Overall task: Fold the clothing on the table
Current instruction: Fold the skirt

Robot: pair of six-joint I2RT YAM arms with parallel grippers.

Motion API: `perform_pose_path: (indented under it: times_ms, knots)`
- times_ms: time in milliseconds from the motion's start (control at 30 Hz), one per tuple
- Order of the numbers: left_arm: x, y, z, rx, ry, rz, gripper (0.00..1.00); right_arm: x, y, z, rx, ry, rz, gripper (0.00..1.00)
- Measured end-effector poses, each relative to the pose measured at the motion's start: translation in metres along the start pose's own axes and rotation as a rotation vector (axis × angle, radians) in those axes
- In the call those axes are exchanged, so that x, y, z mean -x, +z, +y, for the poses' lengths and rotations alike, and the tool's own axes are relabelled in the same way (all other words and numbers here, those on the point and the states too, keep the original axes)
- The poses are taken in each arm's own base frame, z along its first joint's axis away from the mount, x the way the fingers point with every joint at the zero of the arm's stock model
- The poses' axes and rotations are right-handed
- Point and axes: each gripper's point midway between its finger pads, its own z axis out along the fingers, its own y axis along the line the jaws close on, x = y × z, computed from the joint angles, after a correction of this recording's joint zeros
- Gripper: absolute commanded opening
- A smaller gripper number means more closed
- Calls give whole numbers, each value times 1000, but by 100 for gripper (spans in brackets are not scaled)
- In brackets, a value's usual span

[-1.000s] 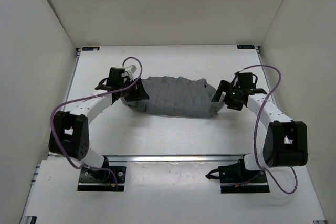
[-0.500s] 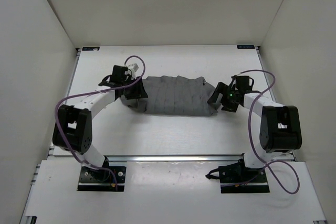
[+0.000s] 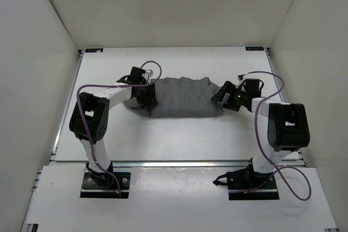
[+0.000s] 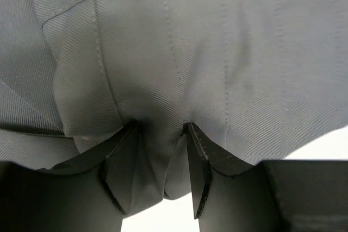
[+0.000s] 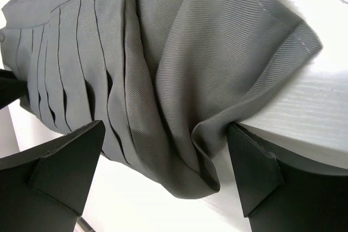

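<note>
The clothing [image 3: 182,98], a dark grey pleated skirt, lies bunched across the middle of the white table [image 3: 179,134]. My left gripper [image 3: 147,95] sits on its left end. In the left wrist view the left gripper [image 4: 162,134] is closing on a fold of the clothing [image 4: 217,52], which fills the gap between both fingers. My right gripper [image 3: 222,95] is at the skirt's right end. In the right wrist view the right gripper [image 5: 166,129] stands wide open, and a drooping edge of the clothing [image 5: 163,69] hangs between its fingers, brushing the right one.
White walls close in the table on the left, back and right. A metal rail [image 3: 179,163] runs along the near edge, with both arm bases [image 3: 103,183] just in front of it. Purple cables loop over each arm.
Both grippers moved inward onto the skirt's ends, the left one further right, and the skirt is more bunched. The left jaws have narrowed onto the fabric. The right jaws stay wide.
</note>
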Motion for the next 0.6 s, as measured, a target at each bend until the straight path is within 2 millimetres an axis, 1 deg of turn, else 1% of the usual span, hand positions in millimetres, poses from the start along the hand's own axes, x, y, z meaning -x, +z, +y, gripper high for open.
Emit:
perform_pose_path:
  times_ms: [100, 167, 233, 300, 333, 367, 400, 433, 467, 533, 567, 600]
  knots:
    - [-6, 7, 5, 17, -8, 30, 50, 7, 7, 0, 1, -20, 16, 92]
    - [-8, 10, 7, 27, -11, 43, 49, 16, 17, 2, -4, -48, 31, 92]
    - [-8, 13, 9, 37, -14, 54, 49, 25, 29, 6, 1, -84, 43, 89]
    - [-7, 15, 10, 42, -19, 56, 48, 30, 38, 9, 12, -105, 54, 77]
    - [-6, 16, 11, 45, -24, 56, 46, 31, 40, 9, 15, -109, 57, 74]
    - [-4, 17, 12, 47, -29, 55, 45, 31, 43, 9, 19, -111, 64, 66]
    - [-3, 18, 12, 47, -34, 55, 44, 30, 46, 10, 25, -117, 71, 61]
    - [-2, 19, 12, 48, -40, 57, 42, 30, 48, 9, 26, -116, 78, 58]
    - [0, 21, 11, 45, -44, 56, 40, 29, 49, 8, 28, -117, 85, 51]
    - [4, 24, 11, 44, -51, 57, 31, 30, 52, 5, 20, -120, 97, 33]
    - [6, 26, 10, 43, -56, 56, 28, 28, 54, 3, 16, -120, 108, 29]
    - [7, 27, 10, 42, -57, 56, 22, 27, 57, 1, 9, -118, 123, 22]
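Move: The skirt's gathered right end, where the right fingers will shut, lies about 5 cm ahead, 2 cm left and 3 cm below the right hand; the skirt's middle is some 15 cm left and 2 cm ahead. For the left hand, the skirt's left fold sits between its half-open fingers, about 1 cm ahead, straight in line sideways and 2 cm down, with the skirt's middle roughly 14 cm right and 2 cm ahead. Right hand reaches about 5 cm forward-left, then sinks; left sinks, then advances; both pinch the skirt's ends. ##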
